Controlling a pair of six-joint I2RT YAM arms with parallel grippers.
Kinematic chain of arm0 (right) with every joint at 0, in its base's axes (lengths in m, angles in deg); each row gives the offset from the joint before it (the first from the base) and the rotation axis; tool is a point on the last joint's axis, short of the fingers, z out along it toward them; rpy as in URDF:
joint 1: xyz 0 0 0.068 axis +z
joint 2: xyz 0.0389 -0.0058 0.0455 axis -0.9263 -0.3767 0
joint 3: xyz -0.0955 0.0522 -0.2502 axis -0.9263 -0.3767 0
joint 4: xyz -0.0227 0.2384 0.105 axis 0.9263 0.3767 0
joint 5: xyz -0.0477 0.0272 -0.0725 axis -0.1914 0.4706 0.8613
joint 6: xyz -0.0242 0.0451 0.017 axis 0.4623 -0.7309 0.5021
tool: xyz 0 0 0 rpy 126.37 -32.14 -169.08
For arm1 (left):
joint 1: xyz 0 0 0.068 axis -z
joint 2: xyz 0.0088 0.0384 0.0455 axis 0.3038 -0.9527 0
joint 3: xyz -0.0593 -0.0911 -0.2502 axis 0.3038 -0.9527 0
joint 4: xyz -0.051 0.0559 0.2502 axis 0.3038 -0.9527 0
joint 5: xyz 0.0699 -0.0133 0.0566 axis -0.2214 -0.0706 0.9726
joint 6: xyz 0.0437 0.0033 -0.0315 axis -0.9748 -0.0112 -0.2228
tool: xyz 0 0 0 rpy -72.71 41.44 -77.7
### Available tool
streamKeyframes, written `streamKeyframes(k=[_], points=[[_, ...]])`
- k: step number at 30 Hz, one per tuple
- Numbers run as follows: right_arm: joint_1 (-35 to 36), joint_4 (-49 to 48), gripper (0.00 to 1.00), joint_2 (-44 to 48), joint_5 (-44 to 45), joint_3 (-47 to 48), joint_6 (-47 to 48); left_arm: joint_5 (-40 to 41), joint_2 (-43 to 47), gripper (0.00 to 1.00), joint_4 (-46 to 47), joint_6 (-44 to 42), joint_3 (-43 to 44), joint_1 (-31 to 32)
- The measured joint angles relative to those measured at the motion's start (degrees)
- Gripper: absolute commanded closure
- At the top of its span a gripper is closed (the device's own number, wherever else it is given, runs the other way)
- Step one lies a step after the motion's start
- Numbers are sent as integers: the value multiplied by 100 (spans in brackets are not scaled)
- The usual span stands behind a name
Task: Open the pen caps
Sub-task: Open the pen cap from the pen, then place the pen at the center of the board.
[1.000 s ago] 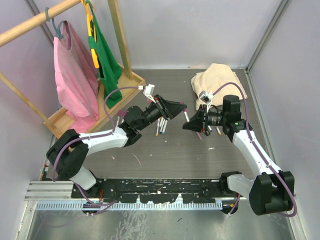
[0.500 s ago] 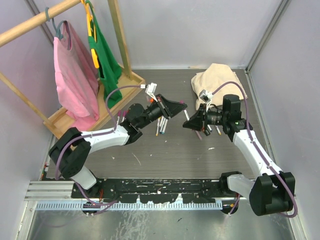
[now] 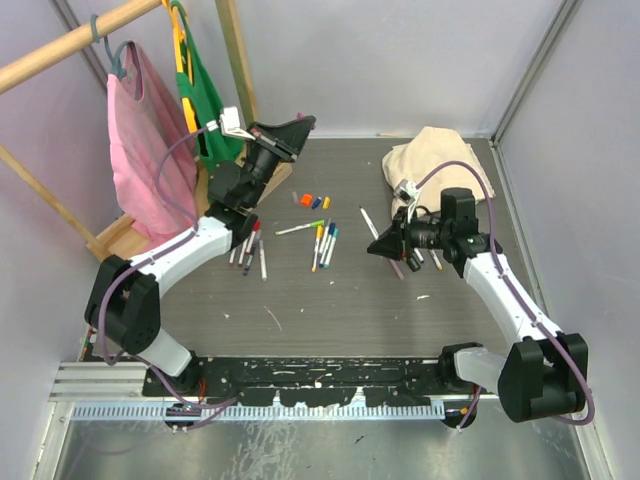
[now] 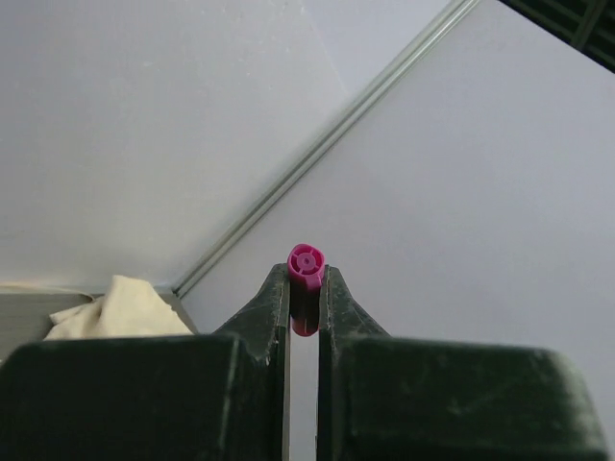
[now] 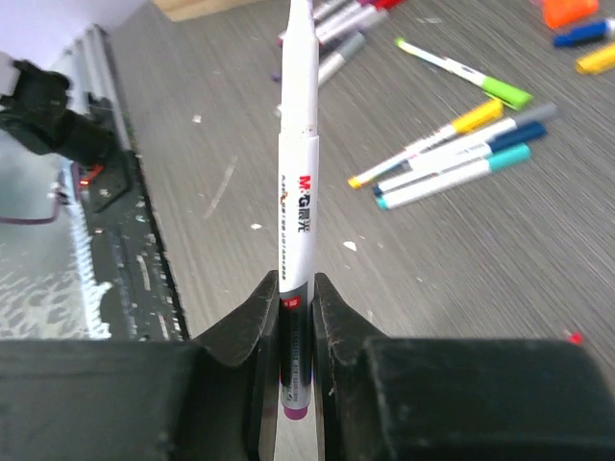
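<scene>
My left gripper [image 3: 303, 122] is raised high at the back left, shut on a magenta pen cap [image 4: 306, 261] that sticks out past the fingertips [image 4: 277, 288]. My right gripper [image 3: 383, 247] hovers right of centre, shut on a white pen [image 5: 294, 182] with its uncapped tip pointing away. That pen [image 3: 368, 222] crosses the jaws. Several capped pens [image 3: 322, 242] lie on the table between the arms, seen too in the right wrist view as pens [image 5: 452, 154]. Loose orange [image 3: 306, 200], blue [image 3: 316, 203] and yellow [image 3: 326, 203] caps lie behind them.
A wooden rack [image 3: 240, 90] with pink [image 3: 150, 160] and green [image 3: 210, 110] garments stands at the back left, close beside the left arm. A beige cloth [image 3: 430, 160] lies at the back right. More pens [image 3: 250, 250] lie left of centre. The metal rail [image 3: 300, 372] runs along the near edge.
The left gripper shut on the cap at the pen's end, then swung up and back to the left with it. The right gripper still holds the pen, now uncapped.
</scene>
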Motion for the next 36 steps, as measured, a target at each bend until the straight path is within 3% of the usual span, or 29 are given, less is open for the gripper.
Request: streamKeyframes(k=[7,16,22,26,36], points=[[-140,474,98,-168,1530,367,448,-101,361,100,-63,-24,-472,17],[-1384,820,94,-942,3635,750,1154,-938,417,100,-841,-85,-1429,15],[-2068,1104,92,-1974,4190,881,1447,-1366,417,100,-870,-120,-2048,15],[-2057,1266,90,-2573,4411,997,1543,-1587,417,100,-861,-118,-2387,15],[-2048,1353,85,-3056,4618,1126,1578,-1928,420,100,-767,-98,-2723,15]])
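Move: The left hand, holding the magenta cap, has the orange cap of the loose-cap pile some 17 cm ahead, 3 cm left and 44 cm below. The teal pen group lies level with it, 4 cm to its right, just as low. The right hand, holding the uncapped pen, has the free spot beyond the pen row about 8 cm ahead, 23 cm right and 22 cm down; the orange-tipped pen is 11 ahead and 18 right, the black highlighter 10 ahead and 12 right. Keeping its pinch on the uncapped pen, the right hand swings about 23 cm right and 8 cm forward, passing the row of open pens and sinking 17 cm as its fingers turn to point down. The left hand, still gripping the magenta cap, drops roughly 22 cm and draws back 8 cm, its fingers tipping to level and swinging rightward. ##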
